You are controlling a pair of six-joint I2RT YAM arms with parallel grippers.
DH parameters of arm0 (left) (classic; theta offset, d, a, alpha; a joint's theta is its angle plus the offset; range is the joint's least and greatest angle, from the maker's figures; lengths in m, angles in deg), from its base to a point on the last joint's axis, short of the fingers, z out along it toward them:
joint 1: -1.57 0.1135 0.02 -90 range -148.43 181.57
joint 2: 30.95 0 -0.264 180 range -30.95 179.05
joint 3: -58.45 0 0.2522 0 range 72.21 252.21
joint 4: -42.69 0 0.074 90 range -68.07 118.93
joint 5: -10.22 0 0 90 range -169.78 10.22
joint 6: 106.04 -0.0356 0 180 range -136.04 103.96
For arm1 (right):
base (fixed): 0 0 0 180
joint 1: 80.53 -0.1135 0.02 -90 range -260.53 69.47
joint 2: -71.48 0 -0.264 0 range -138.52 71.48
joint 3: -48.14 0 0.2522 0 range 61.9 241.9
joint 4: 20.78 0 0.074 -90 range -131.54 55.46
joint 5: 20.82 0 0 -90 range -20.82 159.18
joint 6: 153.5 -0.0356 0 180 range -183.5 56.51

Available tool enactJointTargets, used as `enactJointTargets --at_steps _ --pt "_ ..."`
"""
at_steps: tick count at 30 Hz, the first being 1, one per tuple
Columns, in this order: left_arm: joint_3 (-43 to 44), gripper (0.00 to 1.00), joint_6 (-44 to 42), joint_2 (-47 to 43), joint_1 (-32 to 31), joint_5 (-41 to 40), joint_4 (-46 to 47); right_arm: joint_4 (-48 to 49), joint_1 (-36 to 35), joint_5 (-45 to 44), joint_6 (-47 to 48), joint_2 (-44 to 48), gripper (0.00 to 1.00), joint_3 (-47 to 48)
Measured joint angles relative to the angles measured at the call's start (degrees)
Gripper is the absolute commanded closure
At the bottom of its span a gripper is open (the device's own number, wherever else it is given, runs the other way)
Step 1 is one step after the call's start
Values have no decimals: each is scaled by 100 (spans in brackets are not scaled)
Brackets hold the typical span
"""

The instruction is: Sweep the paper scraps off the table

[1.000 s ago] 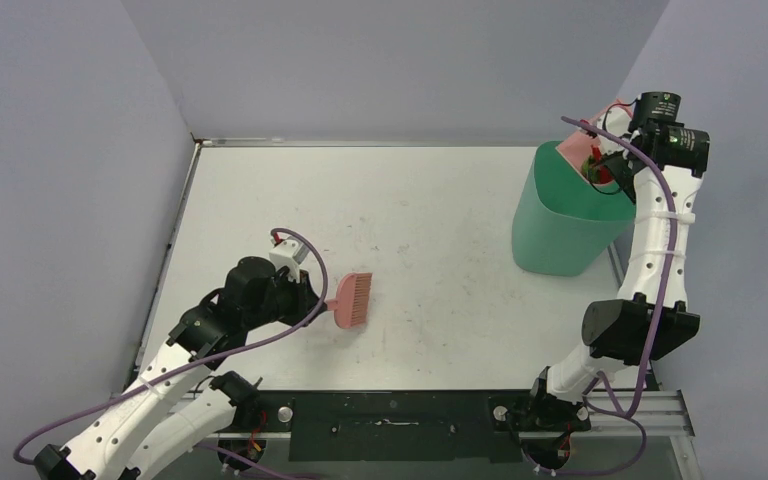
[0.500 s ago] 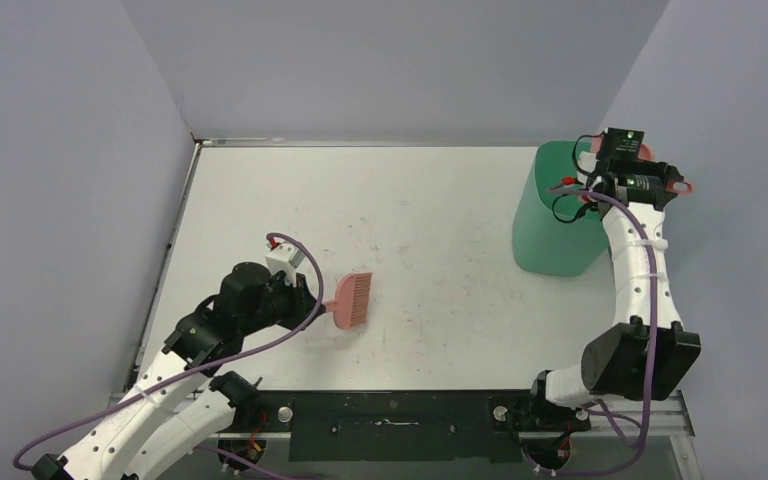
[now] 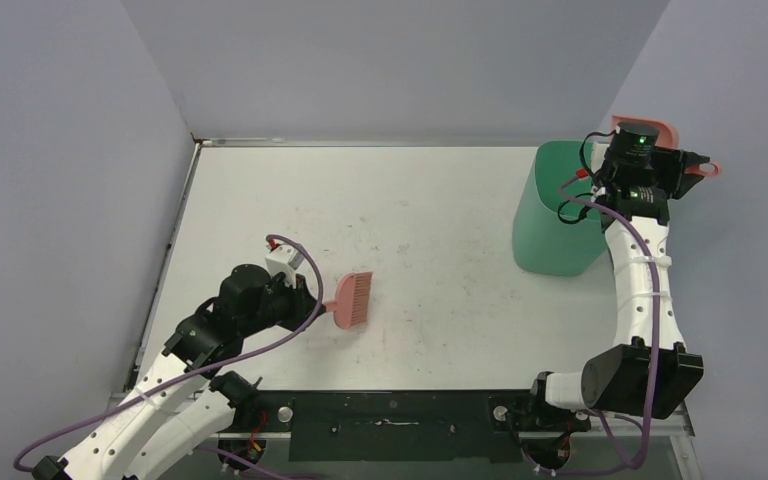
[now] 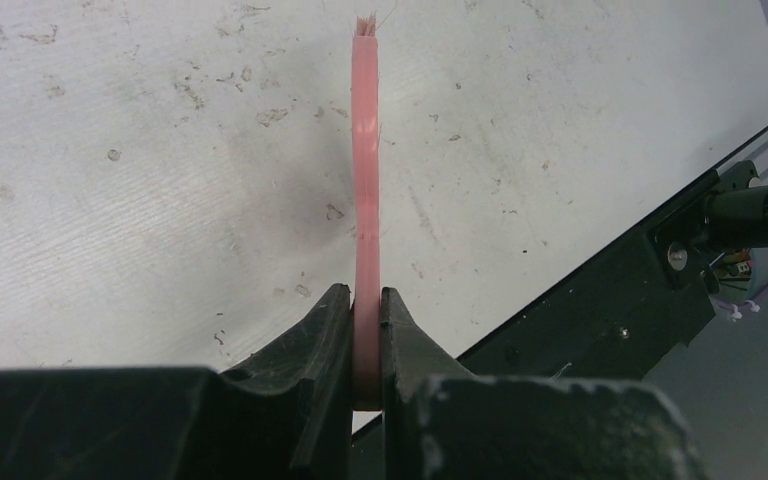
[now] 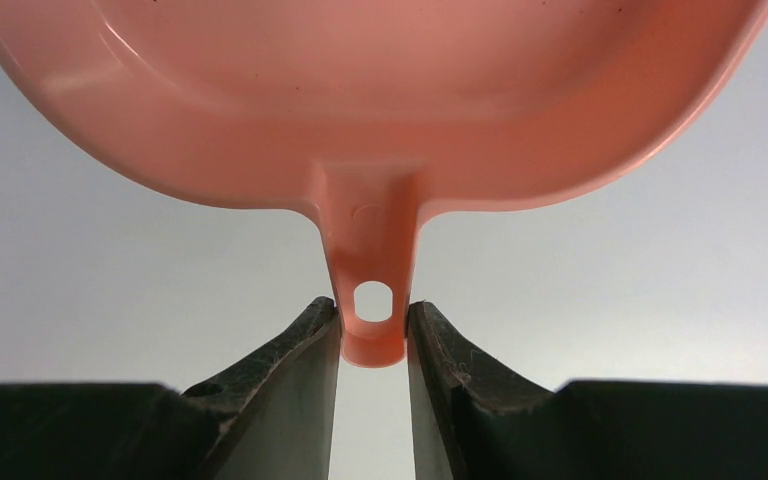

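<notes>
My left gripper (image 3: pixel 322 303) is shut on the handle of a pink brush (image 3: pixel 352 299), which is held above the white table (image 3: pixel 410 210) left of centre. The left wrist view shows the brush (image 4: pixel 365 180) edge on, clamped between the fingers of my left gripper (image 4: pixel 365 310). My right gripper (image 3: pixel 698 165) is raised at the back right, beside the green bin (image 3: pixel 555 225). It is shut on the handle of a pink dustpan (image 3: pixel 660 127). In the right wrist view the dustpan (image 5: pixel 380 110) stands against the wall, its holed handle pinched in my right gripper (image 5: pixel 373 330). No paper scraps show in any view.
The green bin stands at the table's back right corner, close under the right arm. Grey walls close in the left, back and right sides. A black rail (image 3: pixel 390 410) with the arm bases runs along the near edge, also visible as a rail (image 4: pixel 640 290) in the left wrist view.
The right wrist has swung with the dustpan from over the bin's mouth to the right, past its rim, and turned. The left arm and brush have barely shifted.
</notes>
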Motion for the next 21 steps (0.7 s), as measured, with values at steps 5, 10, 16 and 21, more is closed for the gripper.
enactJointTargets --at_steps 5,10,16,21 --pt "0 100 -2 -13 0 -9 28 140 -87 -87 109 0 92 -101" --pt "26 100 -9 -59 0 -166 31 109 -487 -186 92 26 94 -501" --pt "922 100 -70 195 2 -741 -131 -55 -1064 -350 -369 55 95 -1152" --pt "2094 100 -247 885 2 -1152 -188 -501 -1563 -413 -1043 -162 95 -1051"
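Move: The right hand, still pinching the emptied dustpan's handle, is high beyond the bin's right side: the green bin's middle lies about 16 cm to its left, 5 cm farther out and some 25 cm below. The dustpan's pan is about 8 cm left and 7 cm farther out, near hand height. From the left hand, the bin is roughly 52 cm right and 21 cm ahead; its held brush head is 7 cm right, 4 cm ahead. With the right gripper and its dustpan seeming to come to bear on the bin's right side, the right hand swings back down and left over the bin, about 9 cm each way, keeping its grip and tipping around 10 degrees. The left hand keeps hold of the brush and lifts it some 11 cm, drifting 5 cm forward as its fingers tilt up a little. ##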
